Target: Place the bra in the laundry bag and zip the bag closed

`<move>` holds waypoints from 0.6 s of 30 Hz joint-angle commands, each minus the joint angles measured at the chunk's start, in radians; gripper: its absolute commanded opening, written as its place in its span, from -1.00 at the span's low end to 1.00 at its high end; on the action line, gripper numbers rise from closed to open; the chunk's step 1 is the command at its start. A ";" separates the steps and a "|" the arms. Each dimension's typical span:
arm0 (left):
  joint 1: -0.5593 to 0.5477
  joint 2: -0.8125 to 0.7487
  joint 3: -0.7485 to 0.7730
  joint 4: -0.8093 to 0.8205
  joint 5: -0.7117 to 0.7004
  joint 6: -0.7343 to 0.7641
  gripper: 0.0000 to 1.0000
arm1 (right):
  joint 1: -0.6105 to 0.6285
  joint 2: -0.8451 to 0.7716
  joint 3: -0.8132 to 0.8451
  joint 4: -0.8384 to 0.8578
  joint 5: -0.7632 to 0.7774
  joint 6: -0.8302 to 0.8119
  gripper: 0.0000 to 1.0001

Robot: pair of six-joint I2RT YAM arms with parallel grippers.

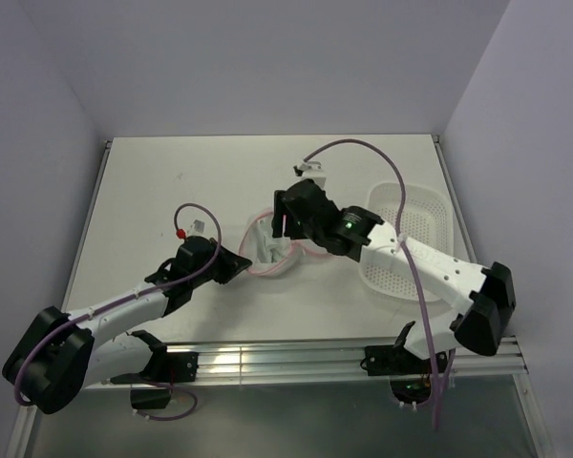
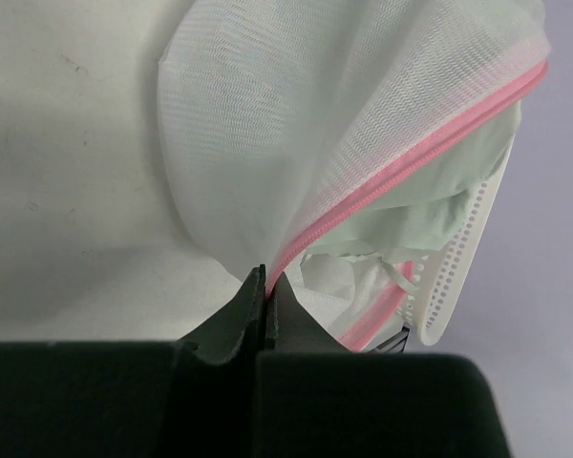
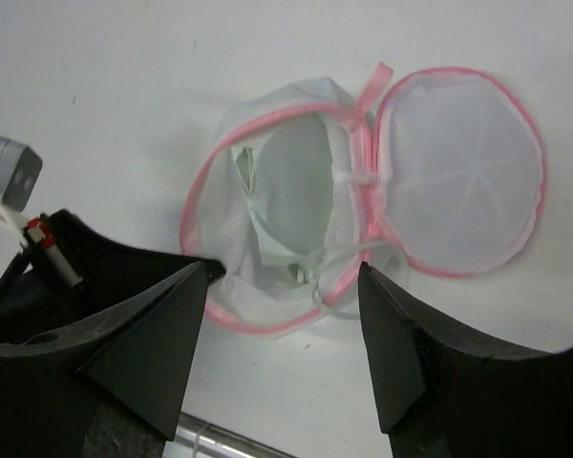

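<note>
The laundry bag (image 3: pixel 458 172) lies open on the table as two pink-rimmed mesh discs. It also shows in the top view (image 1: pixel 272 253). The pale mint bra (image 3: pixel 296 181) sits inside the left half, and one thin strap hangs over the near rim. My left gripper (image 2: pixel 265 279) is shut on the pink zipper edge of that half and holds the mesh (image 2: pixel 267 124) lifted; the bra (image 2: pixel 411 215) shows inside it. In the top view the left gripper (image 1: pixel 244 261) is at the bag's left side. My right gripper (image 3: pixel 284 267) is open and empty, hovering above the bag (image 1: pixel 279 218).
A white perforated plastic basket (image 1: pixel 430 205) stands to the right of the bag, under the right arm. Its edge shows behind the bag in the left wrist view (image 2: pixel 463 258). A metal rail (image 1: pixel 296 358) runs along the table's near edge.
</note>
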 commanded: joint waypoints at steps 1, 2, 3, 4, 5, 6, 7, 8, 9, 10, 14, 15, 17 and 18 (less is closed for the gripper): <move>-0.006 -0.007 0.054 -0.019 -0.016 0.024 -1.00 | -0.028 -0.086 -0.121 0.002 -0.072 0.080 0.44; -0.006 -0.010 0.055 -0.020 -0.014 0.027 -1.00 | -0.034 -0.109 -0.158 0.018 -0.094 0.098 0.43; -0.005 -0.010 0.063 -0.026 -0.013 0.030 -1.00 | -0.042 -0.155 -0.238 0.055 -0.132 0.135 0.44; -0.006 -0.012 0.066 -0.033 -0.011 0.032 -1.00 | -0.049 -0.175 -0.278 0.074 -0.149 0.154 0.44; -0.005 -0.010 0.072 -0.034 -0.011 0.036 -1.00 | -0.065 -0.196 -0.315 0.097 -0.169 0.172 0.46; -0.005 -0.009 0.075 -0.036 -0.005 0.039 -1.00 | -0.074 -0.227 -0.385 0.142 -0.192 0.190 0.45; -0.006 -0.006 0.078 -0.037 -0.002 0.041 -0.99 | -0.079 -0.239 -0.419 0.170 -0.238 0.226 0.45; -0.006 -0.003 0.082 -0.039 0.001 0.044 -1.00 | -0.086 -0.252 -0.448 0.199 -0.258 0.246 0.45; -0.005 -0.001 0.088 -0.039 0.009 0.049 -0.99 | -0.097 -0.267 -0.500 0.253 -0.275 0.264 0.45; -0.006 0.005 0.089 -0.040 0.012 0.050 -1.00 | -0.102 -0.272 -0.523 0.278 -0.301 0.305 0.45; -0.005 0.011 0.105 -0.052 0.020 0.062 -1.00 | -0.126 -0.286 -0.609 0.399 -0.327 0.394 0.45; -0.005 0.011 0.108 -0.062 0.020 0.070 -1.00 | -0.141 -0.295 -0.638 0.442 -0.326 0.433 0.45; -0.006 0.011 0.117 -0.069 0.020 0.078 -1.00 | -0.163 -0.318 -0.695 0.523 -0.347 0.468 0.45; -0.005 0.010 0.118 -0.077 0.020 0.082 -1.00 | -0.183 -0.327 -0.711 0.543 -0.349 0.506 0.45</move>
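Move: The bra's strap loop, hanging over the near right part of the laundry bag's rim, lies about 5 cm back, 1 cm left and 14 cm below the open right hand. The bag's mouth is centred level with that hand, some 4 cm to its left and 14 below; the bag's round lid is 2 cm ahead, 5 right and 17 below. From the left hand, pinching the near left rim, the loop is 8 cm right, 1 back and 2 lower. Towards the strap loop and the near right rim of the laundry bag, the right hand swoops down about 12 cm while swinging some 6 cm back and 5 to the right, slowing at the bottom, fingers still wide open. Its wrist turns some 30 degrees, tipping downward with its left side rising. The left hand keeps its pinch on the rim and eases up 1 to 2 cm. ##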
